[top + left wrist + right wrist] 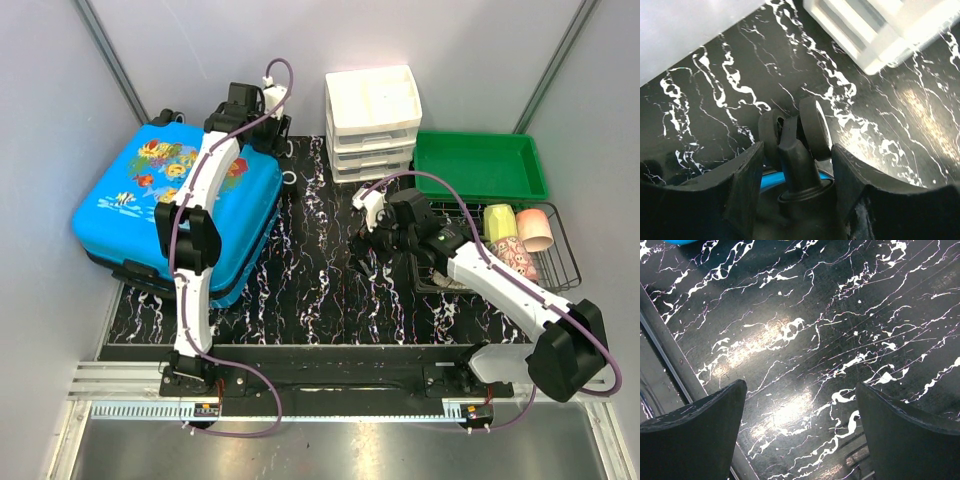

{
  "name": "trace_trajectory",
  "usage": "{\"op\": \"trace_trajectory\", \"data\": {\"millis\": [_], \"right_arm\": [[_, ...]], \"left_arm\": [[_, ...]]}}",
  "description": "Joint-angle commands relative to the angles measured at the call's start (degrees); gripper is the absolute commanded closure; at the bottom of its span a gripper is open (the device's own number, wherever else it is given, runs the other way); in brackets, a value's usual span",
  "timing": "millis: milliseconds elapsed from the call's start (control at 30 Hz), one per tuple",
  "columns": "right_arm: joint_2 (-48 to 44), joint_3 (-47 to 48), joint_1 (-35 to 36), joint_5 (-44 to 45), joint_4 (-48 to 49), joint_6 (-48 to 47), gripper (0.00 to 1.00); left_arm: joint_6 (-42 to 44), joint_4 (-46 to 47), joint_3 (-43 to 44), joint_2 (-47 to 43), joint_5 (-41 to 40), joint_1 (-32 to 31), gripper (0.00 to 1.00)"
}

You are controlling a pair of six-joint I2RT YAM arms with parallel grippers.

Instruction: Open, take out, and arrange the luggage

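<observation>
The luggage [170,200], a bright blue hard-shell suitcase with a fish-and-flower print, lies closed and flat at the left of the black marble mat. My left gripper [264,138] is at its far right corner. In the left wrist view my left gripper [797,150] has its fingers close on both sides of a black twin caster wheel [812,125], with a strip of blue shell [770,181] below. My right gripper [368,245] hangs open and empty over the mat's middle, and the right wrist view [801,410] shows only bare mat between its fingers.
A white three-drawer organiser [372,120] stands at the back centre and also shows in the left wrist view [880,30]. A green tray [480,190] lies to its right. A wire basket [560,270] at the right holds a yellow-green cup [498,220] and a pink cup [535,228].
</observation>
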Motion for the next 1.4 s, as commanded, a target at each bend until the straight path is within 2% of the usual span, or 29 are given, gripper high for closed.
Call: {"op": "trace_trajectory", "data": {"millis": [0,233,367,433,467,567,600,667,767,833,900,1100,1167,1267,1367], "right_arm": [[-2.17,0.8,-0.62,0.67,0.13,0.59,0.0],[-2.78,0.71,-1.32,-0.12,0.22,0.76,0.0],[-3.4,1.15,-1.76,-0.91,0.48,1.47,0.0],[-4.01,1.15,-1.94,-1.0,1.09,1.73,0.0],[-4.45,0.63,-1.94,-1.18,1.53,1.82,0.0],[-6.47,-1.65,-1.76,-1.53,4.6,1.47,0.01],[-7.87,-2.44,-1.76,-2.05,5.48,1.03,0.0],[-9.72,-6.12,-1.76,-3.81,10.31,1.29,0.0],[-12.1,-11.57,-1.41,-4.52,19.79,4.44,0.02],[-11.49,-13.43,0.51,-2.52,26.89,6.9,0.09],[-9.04,-14.93,2.62,0.91,30.44,7.53,0.1],[1.32,-16.51,13.08,8.65,44.41,7.8,0.17],[3.62,-17.13,15.63,9.37,49.25,6.83,0.18],[8.63,-14.95,18.54,9.89,51.37,6.04,0.21],[13.2,-9.76,18.63,11.12,46.47,3.76,0.24]], "left_arm": [[2.53,-24.35,-11.45,1.3,12.9,-5.87,0.51],[6.49,-24.08,-29.27,-10.73,14.31,-12.19,0.51],[7.02,-23.56,-35.01,-17.77,15.89,-14.66,0.51],[6.58,-23.12,-34.67,-21.46,16.68,-14.84,0.46],[6.41,-23.2,-33.71,-22.52,16.69,-14.75,0.36],[5.27,-23.03,-27.04,-26.38,16.86,-13.44,0.21],[4.65,-22.85,-23.19,-27.35,17.99,-11.61,0.13],[2.12,-21.81,-20.0,-29.9,19.75,-9.05,0.03],[-2.1,-17.69,-19.1,-34.72,23.45,-2.2,0.01],[-4.39,-14.26,-24.27,-38.33,25.3,3.16,0.01],[-7.91,-8.11,-31.89,-44.48,26.52,8.5,0.01],[-12.4,3.15,-50.97,-59.15,24.16,17.05,0.01],[-16.34,6.83,-55.39,-62.33,25.2,19.08,0.01],[-18.98,11.23,-62.77,-67.08,27.67,22.07,0.01],[-19.96,13.35,-66.91,-70.33,29.69,23.3,0.01]]}}
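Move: The luggage's far right wheel is already pinched in the left hand, with the case's middle about 22 cm left and 16 cm back of that hand. The bare table it is drawn towards lies some 20 cm back, 9 cm right and 14 cm below; the white drawers stand about 21 cm right, roughly level. From the right hand, the case's middle is some 40 cm left and 12 cm ahead, the wire basket about 30 cm right and 4 cm ahead. The luggage is dragged by its wheel corner as the left hand pulls back about 20 cm and somewhat right, turning clockwise; its fingers then open, let go and swing up and left over the printed lid, sinking slightly at the end. The right hand lifts a little, then sweeps left some 12 cm while sinking towards the luggage's zip side and narrowing its fingers slightly, without visible contact. ##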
